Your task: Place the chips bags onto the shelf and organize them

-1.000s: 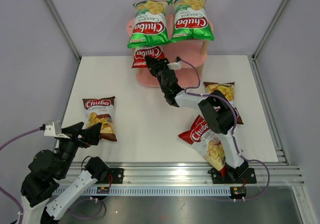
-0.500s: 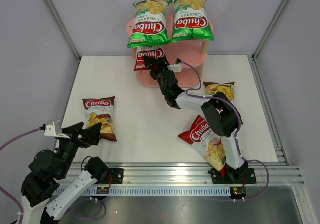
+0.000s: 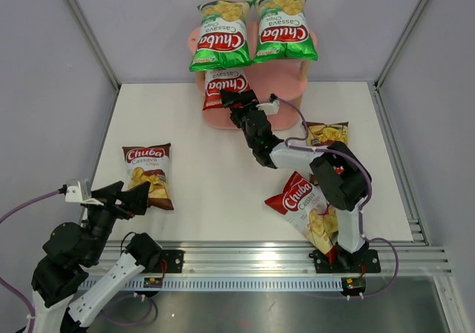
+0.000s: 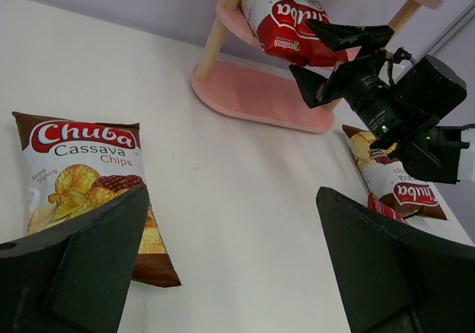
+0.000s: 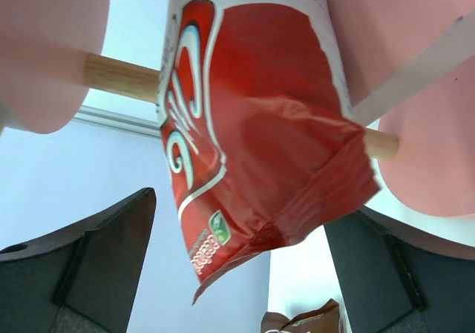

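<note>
The pink shelf (image 3: 256,114) stands at the table's back. Two green chips bags (image 3: 220,36) (image 3: 284,29) lie side by side on its top board. A red chips bag (image 3: 223,81) (image 5: 252,118) rests on the middle board, with its near end hanging over the edge. My right gripper (image 3: 236,99) (image 5: 241,225) is open just in front of that end, and its fingers stand apart from the foil. My left gripper (image 3: 130,198) (image 4: 231,199) hangs open above the table, beside a dark brown bag (image 3: 148,176) (image 4: 82,173).
A second red bag (image 3: 308,210) lies on the table by the right arm's base. Another brown bag (image 3: 326,134) (image 4: 393,181) lies right of the shelf, partly under the right arm. The shelf's bottom board (image 4: 252,99) carries nothing. Grey walls close off both sides.
My right gripper has opened and let go of the red bag, which now lies further out on the middle board. The right arm shifted slightly right. The left arm has not moved.
</note>
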`<state>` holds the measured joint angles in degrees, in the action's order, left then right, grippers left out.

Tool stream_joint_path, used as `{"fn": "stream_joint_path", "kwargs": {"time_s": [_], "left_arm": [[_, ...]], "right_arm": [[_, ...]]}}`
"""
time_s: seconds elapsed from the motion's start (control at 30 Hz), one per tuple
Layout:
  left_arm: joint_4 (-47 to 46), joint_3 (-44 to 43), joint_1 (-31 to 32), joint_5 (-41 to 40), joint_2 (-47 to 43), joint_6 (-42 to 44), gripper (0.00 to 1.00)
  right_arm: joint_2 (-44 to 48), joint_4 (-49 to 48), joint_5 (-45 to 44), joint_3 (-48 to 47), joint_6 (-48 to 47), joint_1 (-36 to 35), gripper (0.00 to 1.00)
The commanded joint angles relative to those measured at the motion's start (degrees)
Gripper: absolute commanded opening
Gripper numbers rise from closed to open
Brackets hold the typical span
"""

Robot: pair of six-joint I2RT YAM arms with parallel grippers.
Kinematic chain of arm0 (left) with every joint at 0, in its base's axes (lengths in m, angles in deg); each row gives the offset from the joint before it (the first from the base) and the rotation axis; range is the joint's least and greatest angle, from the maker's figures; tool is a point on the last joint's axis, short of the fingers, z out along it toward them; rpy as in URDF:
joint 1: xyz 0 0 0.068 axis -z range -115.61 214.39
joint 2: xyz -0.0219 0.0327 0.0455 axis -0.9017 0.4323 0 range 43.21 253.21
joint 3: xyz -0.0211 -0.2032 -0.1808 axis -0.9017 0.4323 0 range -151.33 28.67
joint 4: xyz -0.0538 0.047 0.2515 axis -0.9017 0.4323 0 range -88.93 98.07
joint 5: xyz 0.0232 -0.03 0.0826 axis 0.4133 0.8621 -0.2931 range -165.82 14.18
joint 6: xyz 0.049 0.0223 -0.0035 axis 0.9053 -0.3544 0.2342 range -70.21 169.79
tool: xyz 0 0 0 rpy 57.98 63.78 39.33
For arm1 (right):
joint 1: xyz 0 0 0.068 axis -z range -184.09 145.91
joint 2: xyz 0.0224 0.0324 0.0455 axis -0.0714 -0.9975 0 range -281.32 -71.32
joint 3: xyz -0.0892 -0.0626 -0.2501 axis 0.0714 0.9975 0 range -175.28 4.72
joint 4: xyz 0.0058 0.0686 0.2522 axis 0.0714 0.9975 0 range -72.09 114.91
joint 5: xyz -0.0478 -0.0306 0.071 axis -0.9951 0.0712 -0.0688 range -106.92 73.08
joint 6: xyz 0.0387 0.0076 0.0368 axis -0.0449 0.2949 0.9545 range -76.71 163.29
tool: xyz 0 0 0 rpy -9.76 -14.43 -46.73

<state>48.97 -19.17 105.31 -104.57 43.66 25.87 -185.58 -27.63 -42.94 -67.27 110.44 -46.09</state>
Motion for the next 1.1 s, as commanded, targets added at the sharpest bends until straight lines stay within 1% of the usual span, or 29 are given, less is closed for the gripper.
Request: {"fn": "stream_joint_path", "kwargs": {"time_s": [0.0,0.17,0.27,0.37,0.43,0.47,0.5,0.53,0.57,0.6,0.63,0.67,0.7,0.73,0.77,0.8,0.83,0.87,0.9,0.93,0.97,1.0,1.03,1.07], "left_arm": [[-1.4,-0.2,0.1,-1.3,-2.3,0.3,0.99],[-1.6,-0.4,0.1,-0.4,-0.8,-0.1,0.99],[-1.6,-1.2,0.1,1.1,3.5,-0.2,0.99],[-1.8,-1.9,0.1,2.6,6.8,-2.0,0.99],[-3.8,-0.7,0.1,4.5,7.8,-4.9,0.99],[-4.7,0.1,0.1,6.3,9.0,-7.7,0.99],[-7.2,1.4,0.1,7.3,9.7,-9.4,0.99],[-8.6,4.2,0.1,8.2,10.7,-11.0,0.99],[-12.0,6.2,0.1,10.6,11.7,-14.1,0.99],[-13.9,7.9,0.1,12.0,14.4,-16.0,0.99],[-16.1,9.7,0.1,13.6,15.8,-17.7,0.99],[-22.2,13.8,0.1,17.9,17.4,-20.5,0.99],[-25.5,15.6,0.1,20.1,21.0,-22.1,0.99],[-28.9,17.8,0.2,24.7,22.7,-23.7,0.99],[-36.9,21.0,0.2,27.1,25.0,-26.2,0.99],[-40.0,22.2,0.2,28.4,27.3,-27.3,0.99],[-42.6,22.8,0.2,32.9,32.3,-28.2,0.99],[-45.1,23.1,0.4,34.5,34.7,-29.2,0.99],[-49.0,23.5,0.5,35.7,36.9,-29.6,0.99],[-50.7,23.5,0.7,37.4,41.4,-30.0,0.99],[-54.2,23.5,1.1,38.6,43.5,-30.7,0.99],[-55.9,23.2,1.3,39.6,45.8,-31.2,0.99],[-57.5,23.0,1.7,41.5,49.9,-31.8,0.99],[-60.3,22.4,2.6,42.5,52.4,-32.5,0.99]], "right_arm": [[5.4,0.5,-1.3,1.4,1.5,-0.4,0.99],[11.1,-0.5,-0.3,6.3,-0.3,-0.2,0.99],[14.7,-1.1,2.5,9.9,-1.0,0.1,0.99],[18.2,-1.2,5.3,13.9,-0.5,0.9,0.99],[22.0,0.1,5.9,17.7,-0.8,1.3,0.99],[23.7,0.7,5.9,20.5,-1.3,1.3,1.0],[25.6,2.5,5.6,22.1,-1.8,1.4,0.99],[29.9,3.2,4.6,23.8,-2.5,1.4,0.99],[32.3,4.0,4.4,27.1,-4.8,1.4,0.99],[34.8,6.1,4.1,28.8,-6.1,1.4,0.99],[40.1,7.6,3.6,30.3,-7.0,1.4,0.99],[42.9,9.5,3.5,32.7,-9.8,1.4,1.0],[45.8,15.2,3.6,33.3,-11.3,1.5,0.99],[51.5,19.8,4.0,33.2,-13.8,1.5,0.99],[54.0,25.2,4.6,31.9,-15.3,1.5,1.0],[56.1,34.7,5.5,31.1,-17.3,1.5,0.99],[60.2,38.9,7.0,30.5,-19.3,1.5,0.99],[62.3,42.9,7.7,29.7,-22.7,1.5,0.99],[64.3,50.1,8.3,29.5,-24.0,1.5,1.0],[68.5,53.2,8.8,29.5,-25.0,1.6,0.99],[70.8,58.5,8.9,29.9,-25.4,1.6,0.99],[73.2,60.8,9.4,30.1,-26.2,1.6,0.99],[77.8,63.0,10.8,30.3,-27.2,1.6,0.99],[80.1,67.3,11.5,30.7,-27.3,1.6,1.0]]}}
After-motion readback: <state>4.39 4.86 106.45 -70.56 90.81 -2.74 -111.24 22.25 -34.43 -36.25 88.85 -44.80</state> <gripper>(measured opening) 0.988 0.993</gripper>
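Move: The front red bag lies about 48 cm to the left gripper's right, only 2 cm farther out and some 28 cm below; the left brown bag is about 15 cm ahead of that gripper and 4 cm left. From the right gripper, the front red bag is roughly 31 cm back, 26 cm right and 21 cm lower. Near the right gripper, the shelved red bag sits some 8 cm ahead and 3 cm left at about its height, with the right brown bag 11 cm back, 32 cm right and 21 cm down. Draw the open, empty right gripper back from the shelved red bag and to the right, about 30 cm in all and a little upward, rolling its left side down some 25 degrees as it heads towards the front red bag. Shortly after, swing the open left gripper right and down towards that same bag, slightly forward, tipping the fingers down and turning them clockwise; touch nothing. ##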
